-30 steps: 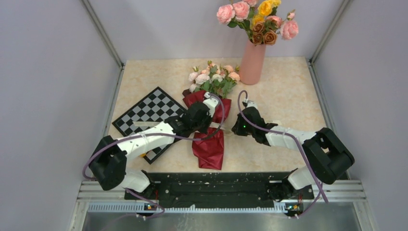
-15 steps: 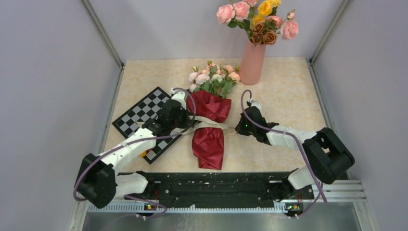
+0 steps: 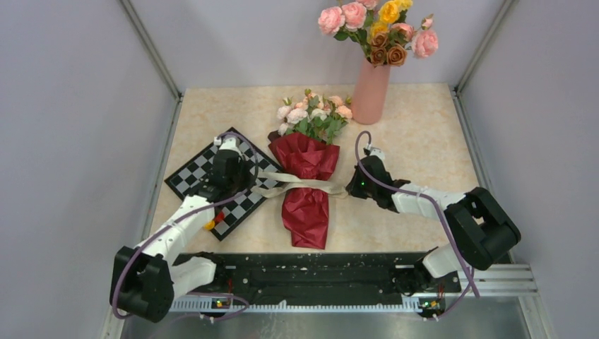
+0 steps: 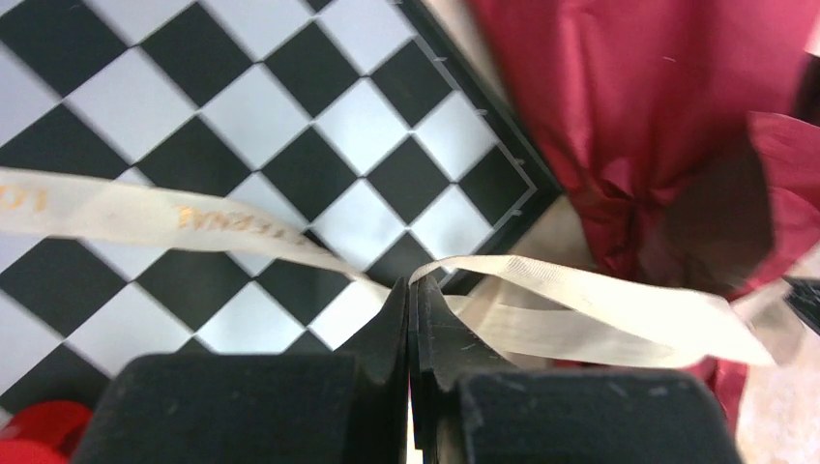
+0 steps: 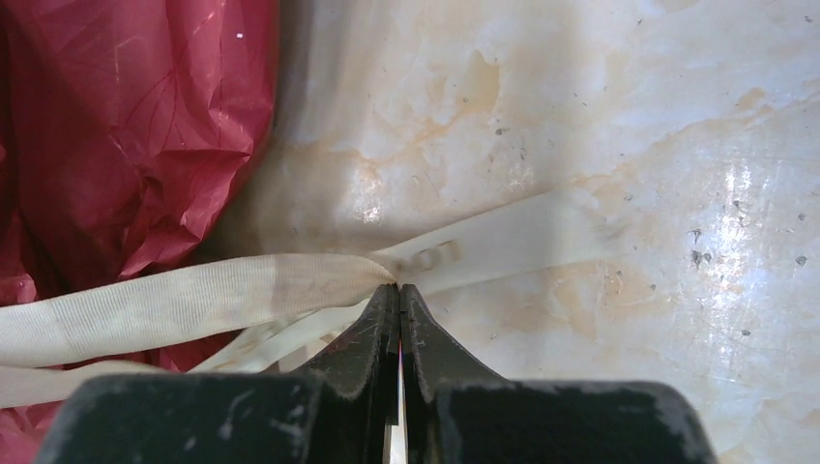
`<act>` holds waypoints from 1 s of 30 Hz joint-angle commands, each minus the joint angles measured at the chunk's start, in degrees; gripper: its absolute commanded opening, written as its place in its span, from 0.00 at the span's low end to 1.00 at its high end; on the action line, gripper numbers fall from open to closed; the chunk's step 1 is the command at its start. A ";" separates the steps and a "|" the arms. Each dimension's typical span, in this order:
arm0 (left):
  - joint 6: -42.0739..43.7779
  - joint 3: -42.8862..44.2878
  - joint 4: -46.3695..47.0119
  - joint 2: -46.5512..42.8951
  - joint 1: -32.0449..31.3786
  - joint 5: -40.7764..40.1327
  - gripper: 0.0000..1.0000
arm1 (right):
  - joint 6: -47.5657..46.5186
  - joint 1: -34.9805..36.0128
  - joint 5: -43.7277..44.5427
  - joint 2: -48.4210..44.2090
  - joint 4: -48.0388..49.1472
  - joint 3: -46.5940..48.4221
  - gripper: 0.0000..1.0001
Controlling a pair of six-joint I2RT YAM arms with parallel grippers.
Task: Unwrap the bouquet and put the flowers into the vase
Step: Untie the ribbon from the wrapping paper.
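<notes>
The bouquet (image 3: 306, 185) lies mid-table in dark red crinkled paper (image 4: 658, 106), its flowers (image 3: 314, 115) pointing at the salmon-pink vase (image 3: 370, 92) at the back. A cream ribbon (image 3: 300, 185) runs across the wrap's waist and is stretched out to both sides. My left gripper (image 3: 247, 182) hangs over the chessboard edge, shut on the ribbon (image 4: 580, 300) at its fingertips (image 4: 411, 285). Just right of the wrap, my right gripper (image 3: 347, 189) is shut on the ribbon's other end (image 5: 193, 295), its tips (image 5: 398, 287) low over the table.
Larger pink, yellow and brown roses (image 3: 378, 28) stand in the vase. A black-and-white chessboard (image 3: 205, 169) lies left of the bouquet, with a small red and yellow object (image 3: 214, 220) at its near edge. Metal frame posts and grey walls close in the table.
My left gripper has swung left from above the bouquet out over the chessboard, drawing the ribbon with it. The wrap now lies uncovered. The right gripper has barely moved.
</notes>
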 commanded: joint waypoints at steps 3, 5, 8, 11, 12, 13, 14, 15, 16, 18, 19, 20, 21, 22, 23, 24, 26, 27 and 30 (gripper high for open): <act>-4.54 -2.65 -2.22 -3.21 5.81 -0.45 0.00 | 0.74 -0.67 0.53 -0.96 1.59 -0.92 0.00; -4.62 -2.99 -2.86 -3.41 6.68 -0.32 0.00 | 0.30 -0.75 -0.19 -0.82 1.98 -0.82 0.00; -3.85 -2.82 -4.24 -3.37 7.71 -0.07 0.19 | -1.37 -0.96 -2.53 -0.71 3.06 -0.55 0.09; -2.40 -2.03 -5.15 -3.98 7.98 -0.61 0.56 | -3.89 -1.11 -3.63 -1.07 1.92 0.48 0.33; -1.69 -1.22 -5.64 -4.34 7.99 -0.73 0.64 | -5.16 -1.11 -3.60 -1.54 1.40 0.68 0.41; -0.35 -0.26 -6.17 -4.60 7.94 -0.45 0.70 | -6.00 -1.13 -3.09 -2.08 0.74 0.93 0.49; 1.20 0.83 -6.94 -4.80 7.94 -0.03 0.76 | -6.86 -1.19 -2.53 -2.83 0.08 1.14 0.55; 2.28 2.00 -7.94 -4.85 7.93 0.61 0.82 | -7.77 -1.23 -1.98 -3.64 -0.55 1.23 0.61; 3.60 3.04 -8.71 -4.82 7.89 1.32 0.87 | -8.72 -1.40 -1.50 -4.48 -1.16 1.29 0.65; 5.89 5.08 -9.95 -4.63 7.53 3.12 0.89 | -10.07 -1.90 -0.98 -6.23 -1.95 1.28 0.70; 7.30 5.93 -10.60 -4.57 6.86 4.12 0.89 | -10.61 -2.24 -0.92 -7.05 -2.40 1.23 0.71; 8.53 6.62 -10.78 -4.47 5.72 5.50 0.88 | -11.08 -2.65 -0.94 -7.85 -2.69 1.20 0.73; 9.87 7.36 -10.83 -4.43 4.12 6.08 0.88 | -11.41 -3.07 -1.07 -8.64 -3.02 1.21 0.74; 11.13 7.95 -10.79 -4.28 1.90 6.08 0.88 | -11.68 -3.59 -1.29 -9.36 -3.18 1.13 0.75; 12.33 8.65 -10.55 -4.00 -0.81 5.58 0.87 | -11.93 -4.14 -1.68 -9.98 -3.20 1.11 0.75; 13.75 9.26 -10.10 -3.70 -4.09 5.24 0.87 | -12.06 -4.74 -2.27 -10.57 -3.20 1.03 0.75; 16.15 10.37 -8.59 -2.60 -10.89 6.22 0.87 | -12.16 -6.13 -3.56 -11.69 -3.20 0.81 0.75; 17.17 10.94 -7.48 -1.86 -13.20 8.39 0.87 | -12.10 -6.97 -4.16 -12.27 -3.20 0.69 0.75; 19.96 12.13 -3.89 0.93 -18.63 14.32 0.88 | -11.88 -8.75 -5.66 -13.73 -3.20 0.09 0.75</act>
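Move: Both hands still pinch the ribbon; its stretch across the wrapping lies some 16 cm to the left hand's right, about level and 7 cm lower, and 12 cm to the right hand's left, 1 cm farther out, near its height. Under the left hand is the chessboard, its centre 8 cm to the left and 11 below. From the right hand the vase stands 21 cm ahead, 5 to the right, its middle 8 higher; the flowers lie 21 ahead, 10 to the left. The ribbon is drawn about 5 cm farther left and a little down over the chessboard by the left hand, while the right holds its own bit nearly in place; then both open wide and let go. The left rises and swings some 12 cm right, back towards the wrapping, turning about 35 degrees clockwise; the right lifts roughly 5 cm, easing right, away from the wrapping. ##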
